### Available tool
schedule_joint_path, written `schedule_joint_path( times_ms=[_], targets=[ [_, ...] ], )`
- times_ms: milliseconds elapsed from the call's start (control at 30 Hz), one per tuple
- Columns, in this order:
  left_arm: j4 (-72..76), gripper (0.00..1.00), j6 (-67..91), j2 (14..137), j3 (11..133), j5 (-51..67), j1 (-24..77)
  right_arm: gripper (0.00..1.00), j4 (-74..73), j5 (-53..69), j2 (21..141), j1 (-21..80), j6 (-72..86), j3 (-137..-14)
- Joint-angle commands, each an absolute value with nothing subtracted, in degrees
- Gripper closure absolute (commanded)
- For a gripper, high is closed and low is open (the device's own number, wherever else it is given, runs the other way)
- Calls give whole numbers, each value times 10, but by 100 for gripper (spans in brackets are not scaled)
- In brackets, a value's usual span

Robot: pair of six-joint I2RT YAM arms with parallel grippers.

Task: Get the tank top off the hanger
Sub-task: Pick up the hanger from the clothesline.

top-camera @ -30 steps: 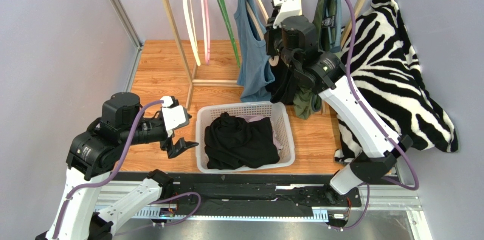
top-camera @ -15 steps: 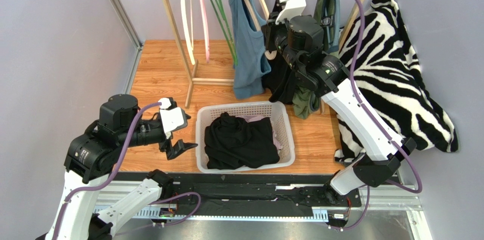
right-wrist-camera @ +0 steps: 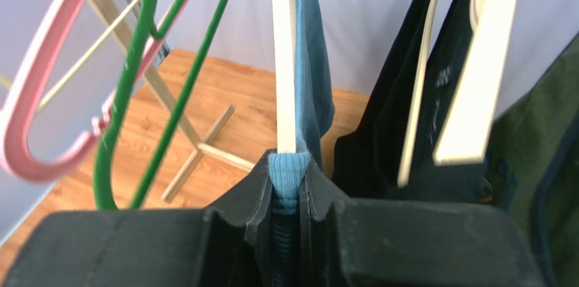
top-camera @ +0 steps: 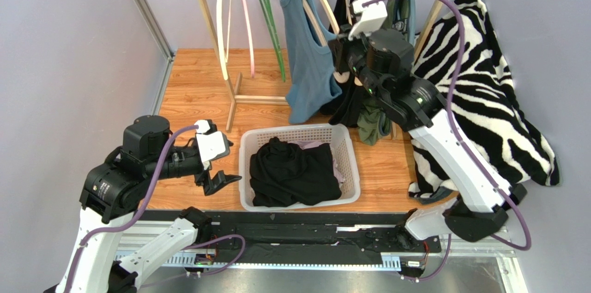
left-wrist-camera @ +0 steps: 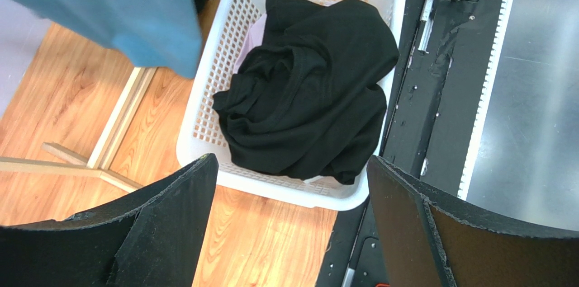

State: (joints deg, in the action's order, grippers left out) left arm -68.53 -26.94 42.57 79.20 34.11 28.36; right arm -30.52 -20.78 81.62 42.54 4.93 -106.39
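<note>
The blue tank top [top-camera: 305, 51] hangs from a pale wooden hanger [top-camera: 320, 4] on the rack's rail. My right gripper [top-camera: 341, 64] is up beside it, shut on the top's blue strap [right-wrist-camera: 288, 168] and the end of the hanger's arm [right-wrist-camera: 283, 63]; the ribbed fabric is bunched between the jaws. My left gripper [top-camera: 220, 181] hovers at the left of the basket, open, with nothing between its fingers [left-wrist-camera: 170, 212]. The left wrist view catches the top's lower hem [left-wrist-camera: 122, 9].
A white laundry basket [top-camera: 300, 132] with a black garment [top-camera: 291, 168] stands below the rack. Empty cream [top-camera: 222, 23], pink [top-camera: 245, 16] and green hangers [top-camera: 272, 16] hang on the left. Black [top-camera: 347, 99] and olive garments [top-camera: 400, 2] hang on the right, beside a zebra blanket [top-camera: 485, 92].
My right gripper has shifted right and slightly up with the blue strap in it, and the tank top has swung with it. The left arm has barely moved.
</note>
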Motion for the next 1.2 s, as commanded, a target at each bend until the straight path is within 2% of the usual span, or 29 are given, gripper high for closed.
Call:
schedule_joint_path(
  times_ms=[0,267,400,433,567,800,1167],
  targets=[
    [-680,11,-271,424,795,352,280,100,-322,-175,730,432,45,-1024],
    [-679,11,-268,430,805,350,278,100,-458,-55,615,436,20,-1020],
    [-678,11,-264,432,808,356,274,100,-453,-8,539,436,20,-1003],
    [-677,11,-262,432,809,359,273,100,-433,33,524,436,18,-985],
    [-672,11,-259,435,810,365,270,100,-377,71,462,435,17,-978],
    [-671,10,-256,436,811,375,264,100,-369,128,469,436,35,-1062],
    [-676,9,-259,432,811,377,260,100,-421,107,483,436,11,-1018]
  ],
)
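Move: Pinched between the right fingers is the near end of the blue tank top's hanger; the basket it is brought over lies about 15 cm back, 10 cm left and some 42 cm below that hand. The rail is about 18 cm ahead, 3 left and 12 up; the hanging black top is roughly 8 ahead, 7 right and 5 below. From the left hand, the basket is about 8 cm ahead, 20 right and 29 below. Pulling away from the rail, the right hand draws the hanger and tank top back about 25 cm and some 9 cm to the right, dipping slightly before climbing about 11 cm, then easing forward and down a little. The wrist swings roughly 33 degrees counter-clockwise and tips the fingers up while they keep their pinch on the hanger's end. ##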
